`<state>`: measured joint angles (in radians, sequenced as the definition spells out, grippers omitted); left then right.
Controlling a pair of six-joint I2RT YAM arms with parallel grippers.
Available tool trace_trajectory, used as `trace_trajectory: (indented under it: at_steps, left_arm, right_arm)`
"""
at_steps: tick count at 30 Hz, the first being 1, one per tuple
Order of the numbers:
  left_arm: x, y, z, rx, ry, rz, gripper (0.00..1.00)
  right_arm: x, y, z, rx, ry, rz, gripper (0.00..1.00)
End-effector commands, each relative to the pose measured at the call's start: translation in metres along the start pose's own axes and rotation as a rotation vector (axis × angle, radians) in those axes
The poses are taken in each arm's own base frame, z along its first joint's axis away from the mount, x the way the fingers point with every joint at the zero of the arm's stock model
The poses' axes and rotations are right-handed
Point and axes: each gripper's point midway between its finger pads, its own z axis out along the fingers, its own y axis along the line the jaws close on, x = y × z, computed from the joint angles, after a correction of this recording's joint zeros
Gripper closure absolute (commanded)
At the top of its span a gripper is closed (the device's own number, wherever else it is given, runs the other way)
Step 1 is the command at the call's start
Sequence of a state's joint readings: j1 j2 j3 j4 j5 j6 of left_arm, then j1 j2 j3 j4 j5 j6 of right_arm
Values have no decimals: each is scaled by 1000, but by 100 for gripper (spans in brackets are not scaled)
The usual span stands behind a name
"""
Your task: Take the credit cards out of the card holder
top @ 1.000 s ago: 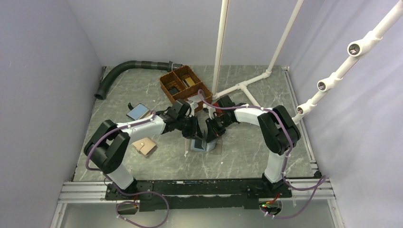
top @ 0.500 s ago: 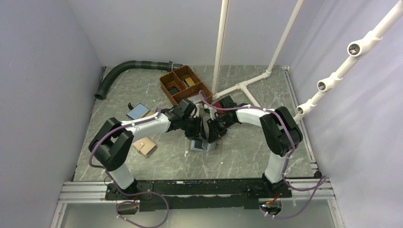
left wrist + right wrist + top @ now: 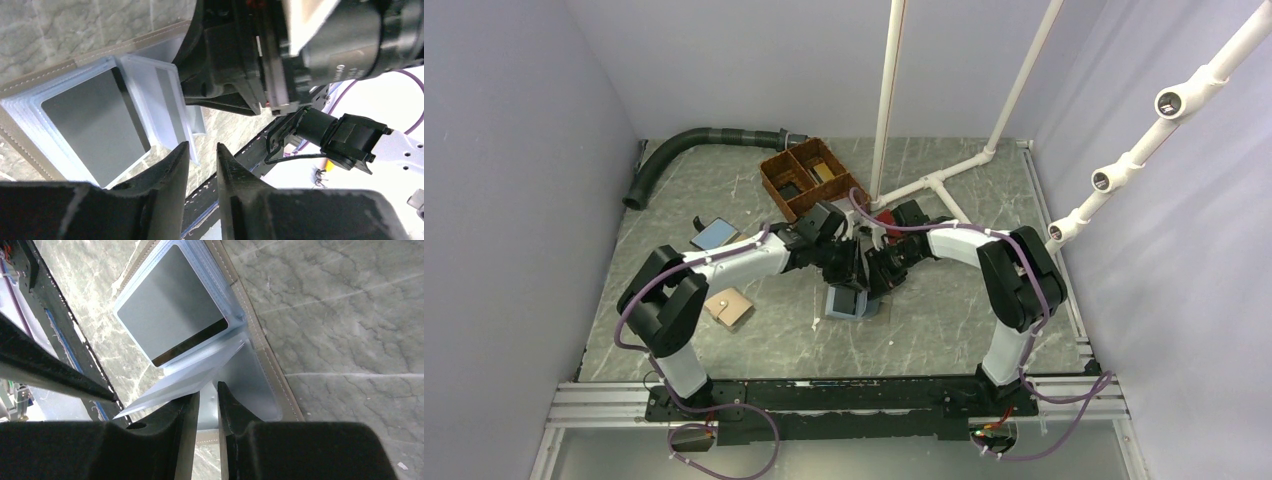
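The card holder (image 3: 848, 303) lies open on the table, taupe outside (image 3: 35, 82) and light blue inside (image 3: 255, 385). A grey credit card (image 3: 170, 305) with a dark stripe sits in one half (image 3: 95, 122). A thin blue leaf (image 3: 190, 377) stands raised from the fold and rests on the tip of one right finger. My right gripper (image 3: 208, 390) hangs just over the other half, jaws a narrow gap apart, with only the holder's lining seen through the gap. My left gripper (image 3: 202, 150) hovers by the holder's near edge, slightly open with the raised leaf's corner between its fingers. Both grippers (image 3: 849, 272) (image 3: 876, 280) crowd together above the holder.
A brown three-compartment tray (image 3: 809, 175) stands behind the arms, and a black hose (image 3: 694, 145) curves at the back left. White pipes (image 3: 934, 185) rise at the back right. A blue wallet (image 3: 716, 235), a tan wallet (image 3: 729, 308) and a red wallet (image 3: 884, 217) lie nearby.
My left arm has shifted slightly to the right, its gripper still over the card holder beside the right gripper. The right arm has barely moved.
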<state>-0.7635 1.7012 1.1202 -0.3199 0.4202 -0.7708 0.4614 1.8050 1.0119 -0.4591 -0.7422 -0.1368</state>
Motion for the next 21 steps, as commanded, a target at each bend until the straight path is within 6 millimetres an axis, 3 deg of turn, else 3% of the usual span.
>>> trace_trajectory:
  at_steps: [1, 6, 12, 21]
  left_arm:
    - [-10, -18, -1, 22, -22, 47, 64]
    - [-6, -6, 2, -30, -12, 24, 57]
    - [-7, -6, 2, -30, -24, 29, 39]
    - [-3, -2, 13, -27, 6, 18, 40]
  right_arm:
    - [-5, 6, -11, -11, -35, -38, 77]
    - [-4, 1, -10, 8, -31, -26, 77]
    - [-3, 0, -6, -10, -28, 11, 78]
    - [-18, 25, -6, -164, -62, 72, 80]
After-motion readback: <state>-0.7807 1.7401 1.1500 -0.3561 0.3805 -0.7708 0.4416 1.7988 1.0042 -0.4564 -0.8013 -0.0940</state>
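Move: The upright clear sleeve in the open card holder stands about 2 cm to the left hand's right and 5 cm below it, roughly level with it in reach. The grey card in the flat pocket lies about 3 cm left, 1 cm back and 8 cm below the left hand; the red wallet about 15 cm ahead and 5 cm right, also 8 cm below. From the right hand, the upright sleeve is about 2 cm left, 1 cm back and 1 cm higher. The left hand first lifts about 1 cm and edges right, then sinks some 2 cm and drifts back left, while its fingers spread from about a quarter to over half open, bringing the tips to either side of the upright sleeve's near free corner. Low on the sleeve's other side, the right hand keeps its slightly parted fingers against it as a prop, holding nearly still until it rises about 1 cm at the end with a slight wrist tilt. ##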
